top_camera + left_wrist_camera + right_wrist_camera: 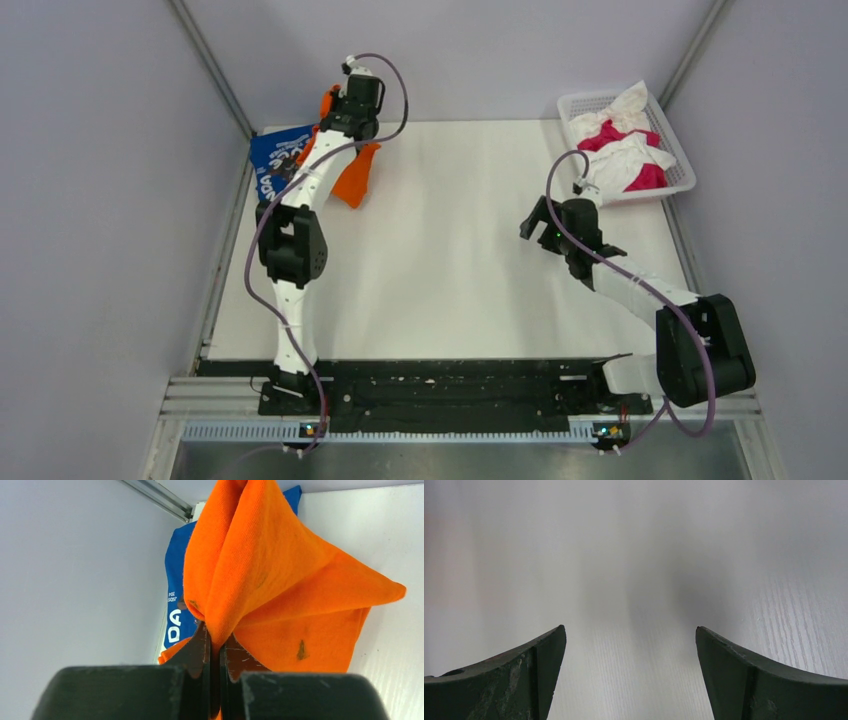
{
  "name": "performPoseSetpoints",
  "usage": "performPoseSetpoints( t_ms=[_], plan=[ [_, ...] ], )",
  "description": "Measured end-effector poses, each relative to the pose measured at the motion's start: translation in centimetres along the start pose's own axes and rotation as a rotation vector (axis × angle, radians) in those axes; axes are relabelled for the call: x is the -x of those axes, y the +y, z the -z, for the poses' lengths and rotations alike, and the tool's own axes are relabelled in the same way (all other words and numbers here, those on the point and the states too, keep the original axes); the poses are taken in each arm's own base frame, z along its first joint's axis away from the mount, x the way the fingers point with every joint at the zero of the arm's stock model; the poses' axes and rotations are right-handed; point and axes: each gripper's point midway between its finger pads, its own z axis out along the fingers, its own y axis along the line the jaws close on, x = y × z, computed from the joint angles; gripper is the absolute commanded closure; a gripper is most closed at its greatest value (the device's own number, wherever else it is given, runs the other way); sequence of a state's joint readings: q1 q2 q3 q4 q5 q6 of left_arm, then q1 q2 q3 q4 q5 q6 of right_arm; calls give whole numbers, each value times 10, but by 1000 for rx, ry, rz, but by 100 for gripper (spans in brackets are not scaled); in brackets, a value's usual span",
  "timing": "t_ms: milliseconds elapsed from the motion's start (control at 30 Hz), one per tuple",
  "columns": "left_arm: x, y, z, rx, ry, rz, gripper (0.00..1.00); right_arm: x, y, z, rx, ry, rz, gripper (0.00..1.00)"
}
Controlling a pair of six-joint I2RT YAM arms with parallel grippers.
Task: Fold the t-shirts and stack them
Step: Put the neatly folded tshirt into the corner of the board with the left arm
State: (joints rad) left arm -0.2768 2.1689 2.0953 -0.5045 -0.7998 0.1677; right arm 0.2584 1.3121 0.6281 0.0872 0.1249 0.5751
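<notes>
My left gripper (215,636) is shut on a bunched fold of the bright orange t-shirt (280,580), which hangs from the jaws in a draped cone. In the top view the left gripper (336,108) is at the table's far left corner, and the orange t-shirt (355,178) trails below the arm. The blue t-shirt (272,150) with white lettering lies flat under it; the blue t-shirt (175,595) shows behind the orange cloth in the wrist view. My right gripper (534,220) hovers open right of centre. The right gripper (630,630) has only bare table between its fingers.
A white lattice basket (684,172) stands at the far right corner, holding crumpled white t-shirts (625,160) and magenta t-shirts (600,136). Grey walls and a metal rail (160,497) close in the left and back edges of the table (450,270).
</notes>
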Motion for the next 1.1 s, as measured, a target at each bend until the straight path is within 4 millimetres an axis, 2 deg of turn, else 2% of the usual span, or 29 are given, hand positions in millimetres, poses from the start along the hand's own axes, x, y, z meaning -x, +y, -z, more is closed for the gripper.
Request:
performPoseSetpoints(
  t_ms=[367,567,700,900,1000,1100],
  plan=[
    [29,15,9,-48,-37,86,100,1,-2,0,-12,-7,0,1],
    [26,22,2,-61,-22,129,100,2,-4,0,-18,-10,1,1],
    [21,36,-8,-56,-5,166,100,3,-5,-1,-26,-14,6,1],
    [16,70,-31,-40,12,248,100,3,-6,-1,-32,-15,7,1],
    [12,79,-45,-52,20,295,100,0,-8,-3,-38,-6,15,1],
    [1,77,-62,-78,44,333,100,-3,-10,-4,-44,3,21,1]
  ],
)
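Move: The left hand already holds the folded orange t-shirt, hanging from its shut fingers. The blue package, where the shirt is headed, lies about 8 cm ahead, 7 cm to its left and some 20 cm below. The board's far-left corner is about 20 cm ahead and 18 cm left, down at table height; the left rail is roughly 19 cm left, level with the package. From the right hand, the package is about 30 cm ahead, 50 cm left and 5 cm below. Up about 3 cm first, then sideways to the left by some 9 cm, the left hand carries the hanging orange t-shirt over the blue package, easing slightly forward and starting to sink at the end. The wrist turns some 20 degrees, mostly its left side dipping; the shut fingers keep their pinch on the shirt. ##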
